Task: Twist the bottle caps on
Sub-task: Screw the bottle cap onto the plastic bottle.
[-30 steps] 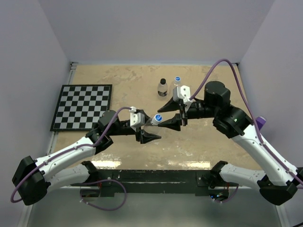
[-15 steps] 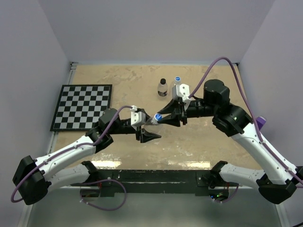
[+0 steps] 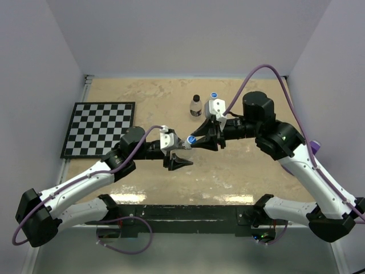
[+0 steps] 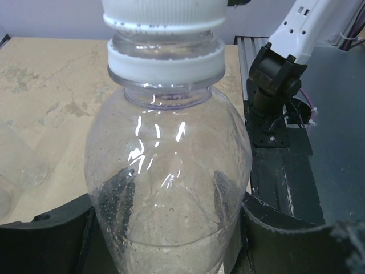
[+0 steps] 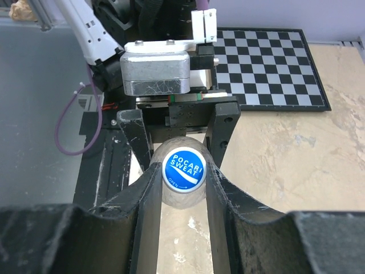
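Note:
My left gripper (image 3: 180, 153) (image 4: 171, 217) is shut on a clear bottle (image 3: 183, 146) (image 4: 171, 171), which it holds above the table, tilted with its neck toward the right arm. A blue bottle cap with white lettering (image 5: 183, 169) (image 3: 192, 138) sits on that neck. My right gripper (image 3: 195, 140) (image 5: 183, 171) is shut on this cap, one finger pressed to each side. In the left wrist view the cap's ribbed white side (image 4: 162, 11) shows above the white neck ring. Two more bottles stand at the back, one with a black cap (image 3: 195, 106) and one with a blue cap (image 3: 214, 99).
A black-and-white checkerboard mat (image 3: 98, 128) (image 5: 268, 63) lies at the table's left. A purple object (image 3: 315, 149) sits by the right wall behind the right arm. The arms' base rail (image 3: 182, 212) runs along the near edge.
The right gripper's fingers stood apart around the cap a second ago; they have closed on it. The right wrist has hardly moved. The left arm keeps its grip on the bottle.

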`<state>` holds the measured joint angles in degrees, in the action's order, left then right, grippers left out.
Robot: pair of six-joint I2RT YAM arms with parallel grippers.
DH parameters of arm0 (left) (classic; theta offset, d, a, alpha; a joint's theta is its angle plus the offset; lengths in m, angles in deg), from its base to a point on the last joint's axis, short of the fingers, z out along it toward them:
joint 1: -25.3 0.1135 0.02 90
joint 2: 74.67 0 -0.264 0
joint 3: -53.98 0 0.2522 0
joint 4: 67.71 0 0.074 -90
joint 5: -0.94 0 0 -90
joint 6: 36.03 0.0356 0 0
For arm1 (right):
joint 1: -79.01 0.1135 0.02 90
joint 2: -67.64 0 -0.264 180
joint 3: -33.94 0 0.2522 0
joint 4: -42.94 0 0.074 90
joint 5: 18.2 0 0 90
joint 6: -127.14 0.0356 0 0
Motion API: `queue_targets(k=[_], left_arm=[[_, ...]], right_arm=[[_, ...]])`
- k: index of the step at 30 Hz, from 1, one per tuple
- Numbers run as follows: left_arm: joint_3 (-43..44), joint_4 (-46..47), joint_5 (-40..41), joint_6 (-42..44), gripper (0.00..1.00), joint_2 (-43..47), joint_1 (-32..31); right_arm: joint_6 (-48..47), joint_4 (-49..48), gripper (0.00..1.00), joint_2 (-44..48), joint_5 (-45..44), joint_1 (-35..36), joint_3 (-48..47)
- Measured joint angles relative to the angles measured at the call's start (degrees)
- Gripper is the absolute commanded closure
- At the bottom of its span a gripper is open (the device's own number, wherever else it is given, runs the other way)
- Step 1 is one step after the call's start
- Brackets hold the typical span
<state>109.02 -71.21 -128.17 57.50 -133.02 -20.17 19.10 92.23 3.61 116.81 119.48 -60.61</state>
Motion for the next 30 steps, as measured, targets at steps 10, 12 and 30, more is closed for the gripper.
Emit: queue_targets(k=[10,12,30], left_arm=[[0.0,-1.31,14.53,-0.92,1.0,1.11,-3.45],[0.0,-1.75,21.0,-0.83,1.0,1.51,-6.34],[1.11,1.53,56.68,0.66,1.0,-1.75,-17.59]], right_arm=[[7.21,-6.19,1.0,1.27,-7.58,0.0,3.5],[9.53,-6.93,1.0,2.12,-9.31,0.02,4.39],[28.24,-15.26,1.0,3.76,-23.02,0.28,9.31]])
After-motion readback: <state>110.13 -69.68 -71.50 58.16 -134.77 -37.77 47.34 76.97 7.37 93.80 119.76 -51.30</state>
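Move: The left hand holds the plastic bottle by its body, its blue cap some 10 cm straight above that hand. The right hand already has the cap between its fingertips, the bottle's middle about 9 cm straight below. From the left hand, the black-capped bottle stands roughly 27 cm ahead and 3 cm right, its middle about 17 cm lower; the finished blue-capped bottle is level with it, 7 cm farther right and 2 cm higher. Both grips stay shut, right fingertips on the cap and left fingers round the bottle, and the two wrists twist against each other: the left turns the bottle counter-clockwise some 40 degrees, while the right turns the cap clockwise nearly 30 and rolls about 15. Meanwhile both hands travel forward together, 5 to 6 cm at about the same height. ##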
